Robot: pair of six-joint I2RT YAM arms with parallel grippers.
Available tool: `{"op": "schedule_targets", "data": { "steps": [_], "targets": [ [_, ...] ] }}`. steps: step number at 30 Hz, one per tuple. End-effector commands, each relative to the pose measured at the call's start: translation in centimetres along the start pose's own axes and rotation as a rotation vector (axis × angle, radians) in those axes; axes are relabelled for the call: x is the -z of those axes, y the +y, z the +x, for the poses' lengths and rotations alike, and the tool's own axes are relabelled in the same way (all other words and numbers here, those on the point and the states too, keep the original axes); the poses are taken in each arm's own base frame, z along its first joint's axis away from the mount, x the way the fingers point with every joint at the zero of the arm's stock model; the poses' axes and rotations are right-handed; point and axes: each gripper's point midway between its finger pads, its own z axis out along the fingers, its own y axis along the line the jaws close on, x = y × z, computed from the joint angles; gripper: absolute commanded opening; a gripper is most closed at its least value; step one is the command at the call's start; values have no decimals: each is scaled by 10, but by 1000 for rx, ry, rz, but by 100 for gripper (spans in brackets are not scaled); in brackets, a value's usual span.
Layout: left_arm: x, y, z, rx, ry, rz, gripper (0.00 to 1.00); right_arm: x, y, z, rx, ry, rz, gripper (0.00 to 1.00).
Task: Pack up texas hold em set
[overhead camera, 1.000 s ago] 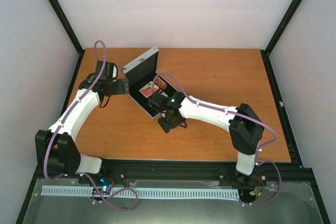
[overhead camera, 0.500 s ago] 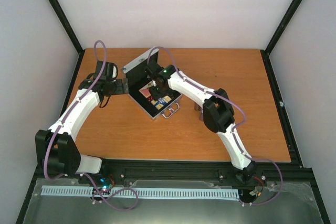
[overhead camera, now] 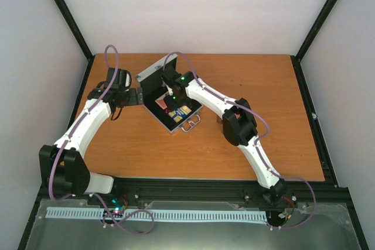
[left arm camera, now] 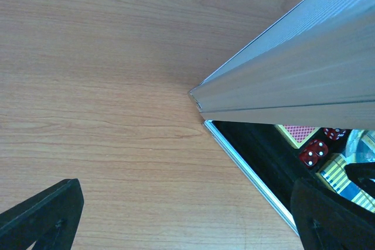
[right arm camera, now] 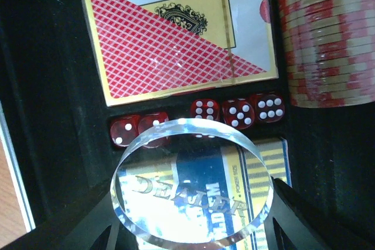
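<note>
The silver case [overhead camera: 170,129] lies open at the table's back left, its lid [overhead camera: 157,69] raised. In the right wrist view a red-white card deck [right arm camera: 170,45], red dice [right arm camera: 234,111], a blue-yellow deck [right arm camera: 276,159] and a red-and-tan chip stack [right arm camera: 325,39] lie in the black lining. My right gripper [right arm camera: 193,222] is shut on the clear disc [right arm camera: 193,182], marked DEALER, held just above the blue-yellow deck. My left gripper [left arm camera: 187,221] stands open at the case's left corner beside the lid [left arm camera: 304,68], one finger [left arm camera: 41,215] over the table.
The case's metal handle [overhead camera: 190,125] sticks out toward the table's middle. The right arm [overhead camera: 237,122] arches over the case from the front right. Bare wood spreads right of the case, and black frame posts [overhead camera: 64,10] rise at the back corners.
My right arm swung from the case's front edge to above its inside, then shifted slightly left. The left arm has not moved.
</note>
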Motion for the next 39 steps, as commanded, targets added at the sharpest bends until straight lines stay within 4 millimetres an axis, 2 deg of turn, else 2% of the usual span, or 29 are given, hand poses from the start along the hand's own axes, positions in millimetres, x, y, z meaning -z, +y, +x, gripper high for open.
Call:
{"op": "schedule_targets", "data": {
  "steps": [1, 7, 10, 16, 19, 22, 26, 34, 36, 39],
  "targets": [
    [11, 1, -16, 19, -37, -6, 100, -14, -1, -3, -4, 3, -14, 35],
    [14, 2, -16, 24, -39, -12, 100, -27, -2, -5, -13, 1, -25, 39],
    [15, 3, -15, 27, -37, -13, 100, -32, -4, -7, -19, -7, -18, 47],
    [18, 6, -12, 22, -37, -27, 100, -23, -5, -11, -31, -27, -13, 86],
    [19, 7, -12, 22, -39, -27, 100, -11, -4, -16, -33, -46, -17, 99],
    [20, 6, -11, 25, -40, -24, 100, 5, -3, -19, -32, -65, -21, 100],
    [19, 6, -11, 29, -44, -18, 100, 36, -2, -22, -39, -101, -25, 100],
    [16, 3, -11, 26, -43, -7, 100, 83, -14, 8, -56, -106, 20, 100],
    [15, 3, -12, 25, -45, -5, 100, 89, -23, 20, -60, -90, 61, 100],
    [14, 2, -11, 21, -44, -2, 100, 89, -41, 42, -75, -48, 134, 100]
  ]
}}
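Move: The right hand holds the clear dealer button just over the open case. Its resting place, where the dice row meets the near blue-yellow card deck, lies about 1 cm ahead, 1 cm left and 3 cm below. That deck's middle is some 1 cm back and 2 cm right, the red card deck 5 cm ahead and 5 cm left, the chip stack 10 cm ahead and 1 cm right. From the left hand the resting place is roughly 17 cm right, 3 cm ahead and 13 cm lower. Still pinching the dealer button by its rim, the right hand sinks 2 to 3 cm into the case, edges about 1 cm forward, then opens its fingers fully to let the button go over the dice and blue-yellow deck. Empty, it rises some 10 cm with gathering speed, easing right and back towards the handle side of the case. ##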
